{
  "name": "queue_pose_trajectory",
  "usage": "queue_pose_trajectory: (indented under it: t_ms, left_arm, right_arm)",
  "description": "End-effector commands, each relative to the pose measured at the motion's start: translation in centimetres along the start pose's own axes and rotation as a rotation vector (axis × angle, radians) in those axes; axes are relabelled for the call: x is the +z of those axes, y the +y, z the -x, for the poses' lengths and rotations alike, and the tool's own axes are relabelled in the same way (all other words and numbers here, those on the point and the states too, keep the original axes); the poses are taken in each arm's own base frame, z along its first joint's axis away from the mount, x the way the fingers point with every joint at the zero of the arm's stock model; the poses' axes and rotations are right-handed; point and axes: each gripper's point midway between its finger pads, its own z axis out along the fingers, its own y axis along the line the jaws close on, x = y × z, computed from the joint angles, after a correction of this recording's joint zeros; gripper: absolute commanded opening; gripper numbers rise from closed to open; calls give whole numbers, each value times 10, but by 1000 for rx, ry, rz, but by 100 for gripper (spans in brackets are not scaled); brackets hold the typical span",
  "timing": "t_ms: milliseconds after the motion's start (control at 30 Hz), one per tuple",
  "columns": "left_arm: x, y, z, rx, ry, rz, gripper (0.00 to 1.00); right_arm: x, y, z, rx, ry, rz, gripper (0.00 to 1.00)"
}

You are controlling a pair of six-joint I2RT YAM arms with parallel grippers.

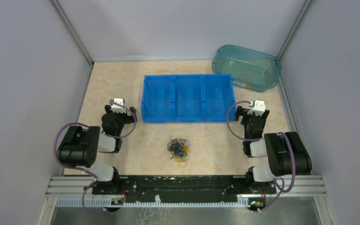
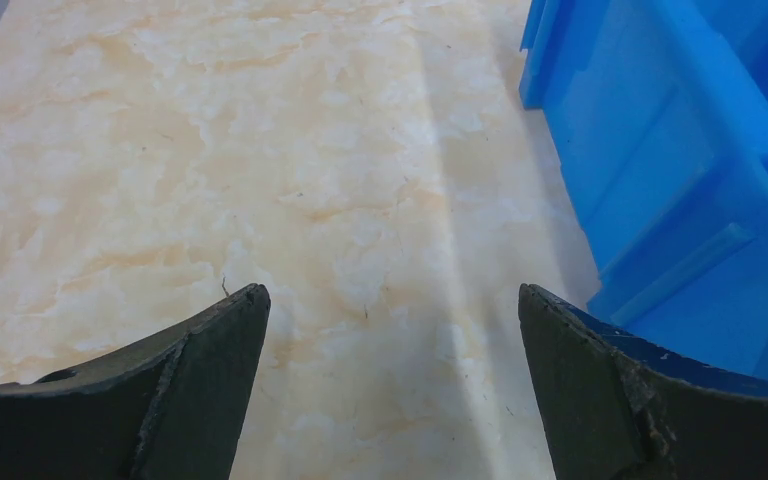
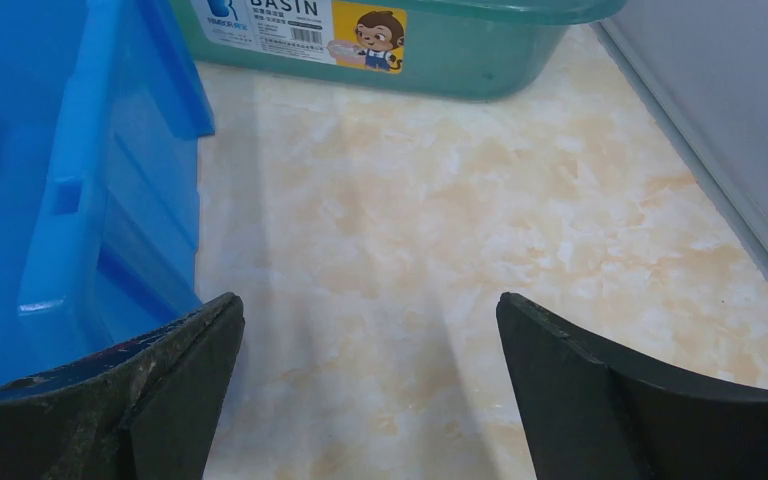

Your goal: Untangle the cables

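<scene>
The cables (image 1: pixel 178 149) lie as one small tangle of blue, black and yellow-orange wires on the marble table, near the front edge and midway between the two arms. My left gripper (image 1: pixel 118 106) rests to the tangle's far left, open, with only bare table between its fingers (image 2: pixel 392 290). On the far right my right gripper (image 1: pixel 258 109) is open too, nothing between its fingers (image 3: pixel 368 297). Neither gripper touches the tangle, and neither wrist view shows it.
A blue three-compartment bin (image 1: pixel 187 117) stands behind the tangle; its wall shows in the left wrist view (image 2: pixel 680 150) and the right wrist view (image 3: pixel 90 180). A teal basin (image 1: pixel 262 84) sits at the back right (image 3: pixel 410 50). Grey walls enclose the table.
</scene>
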Motion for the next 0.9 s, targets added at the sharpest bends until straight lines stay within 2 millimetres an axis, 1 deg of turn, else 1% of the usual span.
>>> queue_pose_trajectory:
  t_ms: [0,267,367,467,533,567,600,667,700,733,767,800,867]
  left_arm:
    - [6,2,17,6,-60,-6,100]
    - [6,1,17,6,-59,-8,100]
    - [6,1,17,6,-60,-8,100]
    - [6,4,21,1,-73,3,100]
    - [11,14,24,-28,-34,59,100]
    - [16,19,28,-47,0,80,100]
    - [20,23,29,-63,50,79,100]
    - [26,24,33,-32,120,53,100]
    - [29,25,38,-16,129,49,100]
    - [29,26,39,-4,150,48,100]
    - [28,25,41,-1,169,37,100]
    - [27,26,43,-8,189,26,100]
    - [22,27,51,-27,225,-2,100]
  right_arm:
    - [9,3,29,24,-97,13,99]
    - [9,2,29,26,-97,5,99]
    - [3,-21,31,97,-111,-132,99]
    - [-5,-20,39,87,-152,-111,99]
    - [-9,-37,48,114,-141,-244,99]
    - [-8,-44,49,128,-87,-304,99]
    - [-9,-51,59,127,-61,-353,99]
    - [-10,-50,77,84,-39,-347,99]
    - [-13,-51,82,79,-27,-347,99]
    - [-16,-53,96,120,-51,-361,99]
    - [-22,-55,101,156,-47,-379,99]
    - [-27,-57,111,195,-70,-389,99]
    - [-35,-61,125,330,-126,-409,99]
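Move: The tangled cables lie some 17 cm back and 28 cm to the right of the left hand, and about 7 cm below it. The middle of the blue bin is roughly 9 cm ahead of that hand and 32 cm to its right. From the right hand the cables are about 15 cm back, 33 cm left and 8 cm down; the bin's middle is some 12 cm ahead and 30 cm left, and the green basin about 27 cm ahead and 2 cm left. After both open, empty hands have stayed still for the first part, the right one starts first and climbs about 12 cm while drifting outward to its right, away from the blue bin and the cables, its fingers swinging some 20 degrees clockwise and tipping a little upward. The left one follows, rising with a forward reach of about 5 cm and a slight drift left, up and outward beside the bin's left end with hardly any turn, its fingers staying wide open and touching nothing. ##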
